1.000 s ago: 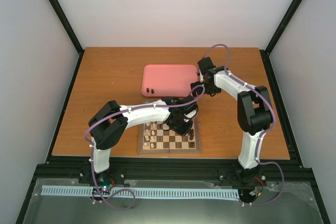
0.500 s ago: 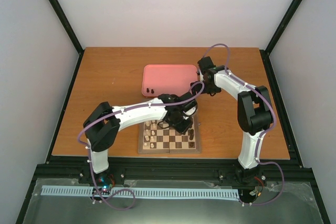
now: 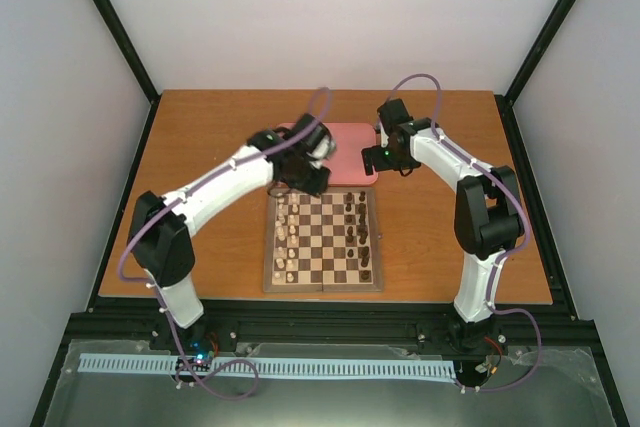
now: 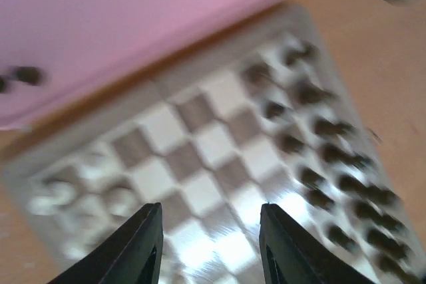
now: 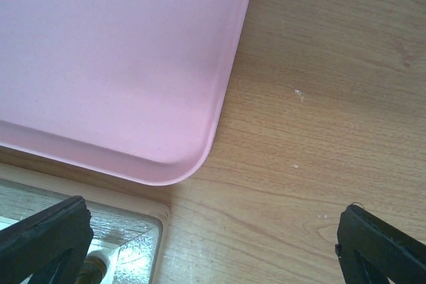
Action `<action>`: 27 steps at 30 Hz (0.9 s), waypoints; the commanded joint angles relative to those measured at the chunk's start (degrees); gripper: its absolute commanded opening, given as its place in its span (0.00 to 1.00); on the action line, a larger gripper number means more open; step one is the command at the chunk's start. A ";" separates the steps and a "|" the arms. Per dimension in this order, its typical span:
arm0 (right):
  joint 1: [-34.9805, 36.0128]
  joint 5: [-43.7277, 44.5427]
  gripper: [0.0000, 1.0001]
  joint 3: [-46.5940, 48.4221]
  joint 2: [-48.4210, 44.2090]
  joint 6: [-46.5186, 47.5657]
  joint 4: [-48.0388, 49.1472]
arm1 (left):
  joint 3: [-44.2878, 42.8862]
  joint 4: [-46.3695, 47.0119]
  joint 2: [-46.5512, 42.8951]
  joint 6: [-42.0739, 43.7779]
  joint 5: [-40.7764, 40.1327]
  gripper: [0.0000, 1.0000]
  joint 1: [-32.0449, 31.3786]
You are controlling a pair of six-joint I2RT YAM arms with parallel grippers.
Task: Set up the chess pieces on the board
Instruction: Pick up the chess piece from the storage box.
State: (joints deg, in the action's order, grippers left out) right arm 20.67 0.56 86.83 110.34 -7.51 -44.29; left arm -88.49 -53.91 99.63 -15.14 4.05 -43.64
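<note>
The board (image 3: 322,285) lies at the table's near middle, blurred in the left wrist view (image 4: 200,144). Dark chess pieces (image 3: 363,237) stand in its two right columns (image 4: 319,157), cream ones (image 3: 285,237) on the left. Two dark pieces (image 4: 25,75) lie on the pink tray (image 4: 133,24). My left gripper (image 3: 308,179) hangs raised over the board's far part near the tray, open (image 4: 210,231), nothing between its fingers (image 4: 143,247). My right gripper (image 3: 383,159) is open wide (image 5: 213,257) above the table by the tray's near right corner (image 5: 180,164).
The pink tray (image 3: 350,147) sits just behind the board, partly hidden by my left arm. A corner of the board (image 5: 86,231) shows in the right wrist view. Bare wooden table (image 3: 200,177) spreads to both sides, inside black frame posts.
My left arm has swung from over the board's far right side back and left toward the tray, rising, its jaws widening. The right gripper has hardly moved.
</note>
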 commanded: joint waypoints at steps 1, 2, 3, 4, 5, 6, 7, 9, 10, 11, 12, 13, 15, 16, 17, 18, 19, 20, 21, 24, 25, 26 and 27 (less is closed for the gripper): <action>0.34 -0.51 1.00 2.16 -1.56 -0.09 -1.03 | -5.10 -1.14 2.91 0.83 -2.23 0.42 8.98; 0.34 -0.60 1.00 2.23 -1.50 -0.13 -1.12 | -6.29 -1.30 4.37 0.81 -2.80 0.42 10.25; 0.30 -0.63 1.00 2.22 -1.53 -0.16 -1.14 | -7.69 -1.45 6.01 0.91 -3.36 0.42 11.32; 0.33 -0.64 1.00 2.30 -1.46 -0.16 -1.22 | -8.93 -1.58 7.59 1.04 -3.76 0.42 12.16; 0.34 -0.63 1.00 2.44 -1.37 -0.14 -1.31 | -10.15 -1.78 9.44 1.26 -4.01 0.42 12.85; 0.31 -0.64 1.00 2.65 -1.24 -0.10 -1.46 | -11.11 -1.94 11.18 1.33 -4.05 0.41 13.44; 0.34 -0.58 1.00 2.79 -1.15 0.01 -1.68 | -11.67 -1.84 12.68 1.42 -3.99 0.41 14.05; 0.33 -0.56 1.00 3.31 -0.89 0.22 -1.99 | -12.38 -1.64 15.08 1.49 -3.67 0.40 15.08; 0.33 -0.49 1.00 3.52 -0.85 0.29 -2.09 | -12.41 -1.39 16.14 1.47 -3.63 0.40 15.48; 0.30 -0.42 1.00 3.62 -0.82 0.37 -2.09 | -12.33 -1.06 16.77 1.47 -3.60 0.41 15.84; 0.32 -0.41 1.00 3.75 -0.70 0.45 -2.18 | -12.32 -0.84 17.33 1.37 -3.61 0.40 16.19; 0.34 -0.43 1.00 3.78 -0.56 0.47 -2.18 | -12.32 -0.77 17.83 1.27 -3.78 0.40 16.69; 0.30 -0.68 1.00 3.74 -0.32 0.43 -2.20 | -12.16 -0.56 18.57 1.01 -4.33 0.40 17.48; 0.31 -0.89 1.00 3.68 -0.19 0.33 -2.15 | -12.03 -0.39 18.98 0.91 -4.50 0.40 17.98; 0.34 -1.05 1.00 3.54 -0.15 0.23 -2.05 | -11.93 -0.16 19.28 0.71 -4.69 0.40 18.47; 0.34 -1.20 1.00 3.32 -0.09 0.19 -1.95 | -11.89 0.18 19.60 0.65 -4.75 0.40 18.91; 0.29 -1.32 1.00 3.14 -0.06 0.13 -1.79 | -11.93 0.50 19.99 0.62 -4.72 0.40 19.30; 0.33 -1.42 1.00 2.95 0.01 0.13 -1.72 | -12.08 0.74 20.33 0.69 -4.69 0.40 19.58; 0.34 -1.44 1.00 2.96 0.16 0.13 -1.74 | -12.40 0.81 20.89 0.78 -4.69 0.40 19.82; 0.30 -1.37 1.00 3.20 0.60 0.22 -1.85 | -13.82 0.51 22.58 1.38 -4.71 0.40 20.07; 0.29 -1.34 1.00 3.35 0.70 0.28 -1.89 | -14.27 0.54 23.02 1.57 -4.55 0.39 20.08; 0.31 -1.28 1.00 3.54 0.93 0.30 -1.93 | -14.63 0.53 23.43 1.64 -4.44 0.39 20.08; 0.29 -1.26 1.00 3.84 1.07 0.30 -2.00 | -15.06 0.56 23.88 1.70 -4.37 0.39 20.08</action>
State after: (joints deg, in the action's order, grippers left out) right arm 20.67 -0.71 89.32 110.41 -7.51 -45.69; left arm -100.16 -53.76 121.60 -14.72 -0.23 -23.83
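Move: The two dark pieces left in the storage box, the pink tray, lie out past the board: the right one is about 15 cm ahead of the left gripper, 10 cm to its left and some 14 cm below; its partner stands 3 cm farther left. The tray's middle is around 20 cm straight ahead, and the chess board's middle about 5 cm back. From the right gripper, the right-hand piece is roughly 25 cm left, 2 cm ahead and 7 cm lower. Swing the left gripper out over the storage box, first quickly forward and to the left at nearly the same height. Then sink about 10 cm towards the two remaining dark pieces, easing a little farther forward and left. Turn the wrist some 20 degrees counter-clockwise on the way, keep the fingers partly open, and don't touch a piece yet. ##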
